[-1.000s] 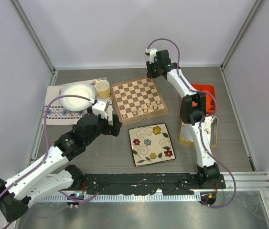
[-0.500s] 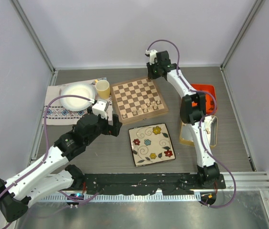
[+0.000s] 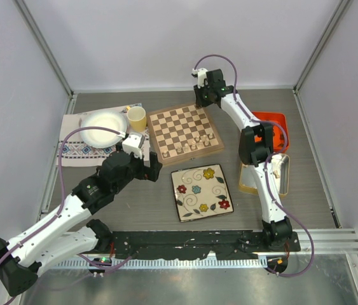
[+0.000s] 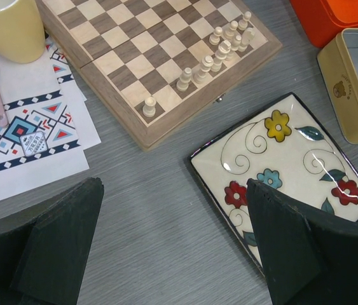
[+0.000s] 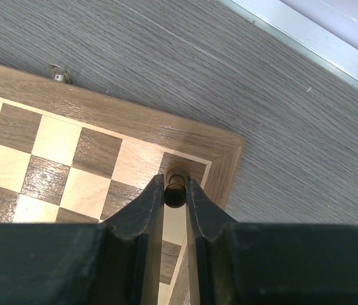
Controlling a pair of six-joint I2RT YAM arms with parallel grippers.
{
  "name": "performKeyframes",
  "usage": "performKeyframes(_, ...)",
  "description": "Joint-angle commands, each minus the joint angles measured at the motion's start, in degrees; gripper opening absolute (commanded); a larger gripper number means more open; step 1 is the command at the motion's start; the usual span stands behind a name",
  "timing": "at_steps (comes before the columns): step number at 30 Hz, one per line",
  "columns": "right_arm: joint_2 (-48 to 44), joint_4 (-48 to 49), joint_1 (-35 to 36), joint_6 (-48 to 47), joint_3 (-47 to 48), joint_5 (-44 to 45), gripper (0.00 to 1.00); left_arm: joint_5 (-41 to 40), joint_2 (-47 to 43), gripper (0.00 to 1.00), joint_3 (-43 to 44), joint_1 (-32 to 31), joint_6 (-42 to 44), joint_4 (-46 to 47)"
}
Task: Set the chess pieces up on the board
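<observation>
The board (image 3: 185,130) lies at the middle back of the table. Several pale cream chess pieces (image 3: 198,142) stand along its near right edge, also seen in the left wrist view (image 4: 220,47), with one lone piece (image 4: 149,105) apart from them. My right gripper (image 5: 175,194) is shut on a dark brown chess piece (image 5: 176,185), held over the dark corner square at the board's far right corner (image 3: 202,98). My left gripper (image 4: 173,210) is open and empty above bare table, between the board's near corner and the floral plate (image 4: 280,165).
A floral plate (image 3: 202,192) lies in front of the board. A yellow cup (image 3: 137,117), a white plate (image 3: 102,127) and a patterned mat (image 3: 77,151) sit to the left. An orange bin (image 3: 273,122) and a cream tin (image 3: 255,181) are to the right.
My right gripper has moved slightly down at the board's far right corner, still holding the dark piece. The left arm has not moved.
</observation>
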Motion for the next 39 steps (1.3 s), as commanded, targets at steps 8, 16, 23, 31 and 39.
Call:
performKeyframes(8, -1.53, 1.76, 0.75, -0.84, 0.42, 0.52, 0.19, 0.13, -1.13, 1.0, -0.1, 0.4, -0.27, 1.39)
performKeyframes(16, -1.62, 2.03, 0.75, -0.84, 0.42, 0.87, 0.27, 0.22, -1.22, 1.0, -0.19, 0.4, -0.35, 1.39)
performKeyframes(23, -1.62, 2.12, 0.83, -0.84, 0.42, 0.87, 0.3, 0.31, -1.04, 1.0, -0.1, 0.57, -0.36, 1.65)
performKeyframes(31, -2.67, 2.29, 0.83, -0.57, 0.59, 0.78, 0.38, 0.31, -1.04, 1.0, 0.16, 0.66, -0.27, 1.48)
performKeyframes(39, -8.56, 1.15, 0.66, -1.01, 0.42, -0.27, 0.48, 0.49, -1.74, 0.99, 0.78, 0.92, -0.44, 1.65)
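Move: The dark piece, already between the right fingers, is at their tips, about 1 cm below the hand point, over the board's far right corner square. The middle of the chessboard is some 11 cm back and 6 cm left of the right hand; the nearest white pawn is about 14 cm back and 4 cm to its right. From the idle left hand the dark piece is roughly 38 cm ahead, 17 cm right and 14 cm lower. Hold the right gripper in place over the far right corner square, wrist unturned, and open the fingers to let go of the dark piece: after a short hold ease them a little apart, then on to roughly half open, so both pads come clear of its sides. Lift no more than a few millimetres at the very end. ##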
